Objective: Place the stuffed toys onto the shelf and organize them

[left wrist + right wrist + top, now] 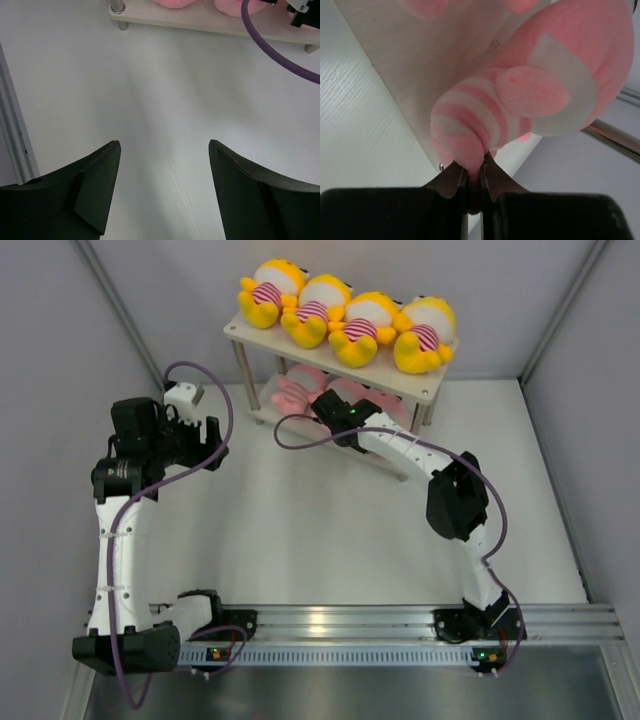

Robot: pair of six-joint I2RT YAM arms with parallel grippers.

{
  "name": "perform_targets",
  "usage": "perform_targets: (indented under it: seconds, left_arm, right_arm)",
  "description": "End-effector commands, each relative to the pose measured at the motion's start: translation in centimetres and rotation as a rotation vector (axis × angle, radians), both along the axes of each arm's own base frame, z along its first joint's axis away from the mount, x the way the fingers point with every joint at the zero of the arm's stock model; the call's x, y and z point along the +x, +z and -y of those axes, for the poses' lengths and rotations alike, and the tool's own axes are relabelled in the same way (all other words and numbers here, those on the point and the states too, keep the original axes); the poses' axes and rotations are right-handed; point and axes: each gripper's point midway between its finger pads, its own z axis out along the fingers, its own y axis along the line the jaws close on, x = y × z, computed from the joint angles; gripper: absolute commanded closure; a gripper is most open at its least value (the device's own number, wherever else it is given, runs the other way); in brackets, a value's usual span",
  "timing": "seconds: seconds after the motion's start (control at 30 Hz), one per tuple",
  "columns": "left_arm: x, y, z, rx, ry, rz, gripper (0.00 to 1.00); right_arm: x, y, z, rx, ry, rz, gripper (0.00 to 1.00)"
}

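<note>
Several yellow stuffed toys (345, 315) lie in a row on the top board of the shelf (430, 385). Pink stuffed toys (298, 390) lie on its lower board. My right gripper (328, 406) reaches in at that lower tier. It is shut on a fold of a pink toy (530, 85) with a pink-and-white striped belly, pinched between the fingertips of the right gripper (474, 169). That toy lies over the edge of the lower board (415, 70). My left gripper (213, 438) hovers left of the shelf. In its wrist view the left gripper (165, 146) stands open and holds nothing.
Grey walls close in the white table on the left, back and right. A purple cable (272, 52) crosses in front of the lower board (200, 22). A metal shelf leg (612, 136) runs beside the held toy. The arm bases sit on a rail (400, 625) at the near edge.
</note>
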Motion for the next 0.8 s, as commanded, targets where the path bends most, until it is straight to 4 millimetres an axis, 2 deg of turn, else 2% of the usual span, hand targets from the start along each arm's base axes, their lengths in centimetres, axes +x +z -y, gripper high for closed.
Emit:
perform_targets:
  seconds: [0.0,0.03,0.07,0.1,0.23,0.27,0.37,0.5,0.7,0.77]
  left_arm:
    - [0.0,0.5,0.3,-0.002,-0.017,0.024,0.23]
    - [0.0,0.5,0.3,-0.004,-0.016,0.024,0.23]
    - [0.0,0.5,0.3,-0.002,-0.016,0.026,0.23]
    - [0.0,0.5,0.2,0.000,-0.012,0.024,0.23]
    - [0.0,0.5,0.1,0.005,-0.009,0.025,0.23]
    - [0.0,0.4,0.2,0.003,-0.013,0.024,0.23]
    - [-0.1,0.2,0.4,-0.006,-0.022,0.015,0.23]
    - [-0.2,-0.1,0.5,-0.009,-0.025,0.009,0.23]
    - [-0.5,-0.1,0.4,-0.003,-0.021,0.015,0.23]
    - [-0.6,-0.2,0.4,-0.001,-0.022,0.014,0.23]
  right_arm:
    - [1.3,1.2,0.0,0.034,-0.036,0.042,0.99]
    - [1.6,1.1,-0.1,0.050,-0.038,0.044,0.94]
    - [1.7,1.0,-0.2,0.064,-0.040,0.042,0.78]
    - [1.7,1.0,-0.3,0.075,-0.040,0.041,0.68]
    - [1.8,1.2,-0.9,0.121,-0.041,0.047,0.51]
    - [1.9,1.2,-1.2,0.139,-0.036,0.049,0.43]
    - [2.0,1.7,-1.9,0.183,-0.027,0.070,0.40]
    - [1.6,3.0,-3.2,0.209,0.026,0.108,0.32]
    - [-0.3,5.3,-5.8,0.249,0.091,0.185,0.19]
    - [-1.3,6.9,-6.1,0.273,0.119,0.212,0.12]
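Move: The right hand holds a pink toy by its foot end at the right end of the lower shelf; the toy's middle is about 5 cm ahead and 1 cm left, roughly level. The middle pink toy sits some 9 cm ahead and 10 cm left, the left pink toy 10 cm ahead and 19 cm left, and the shelf's front right post 4 cm back and 4 cm right. From the left hand, the held toy is roughly 15 cm ahead, 35 cm right and 17 cm lower. The right hand's fingers spread from nearly shut to wide and let go of the pink toy's foot end, while the hand eases about 1 cm forward and 1 cm down at the toy. It then slides left by some 4 to 5 cm, away from the toy, drawing back and rising about 1.5 cm each at the end as its left side rolls up by roughly 10 degrees. ##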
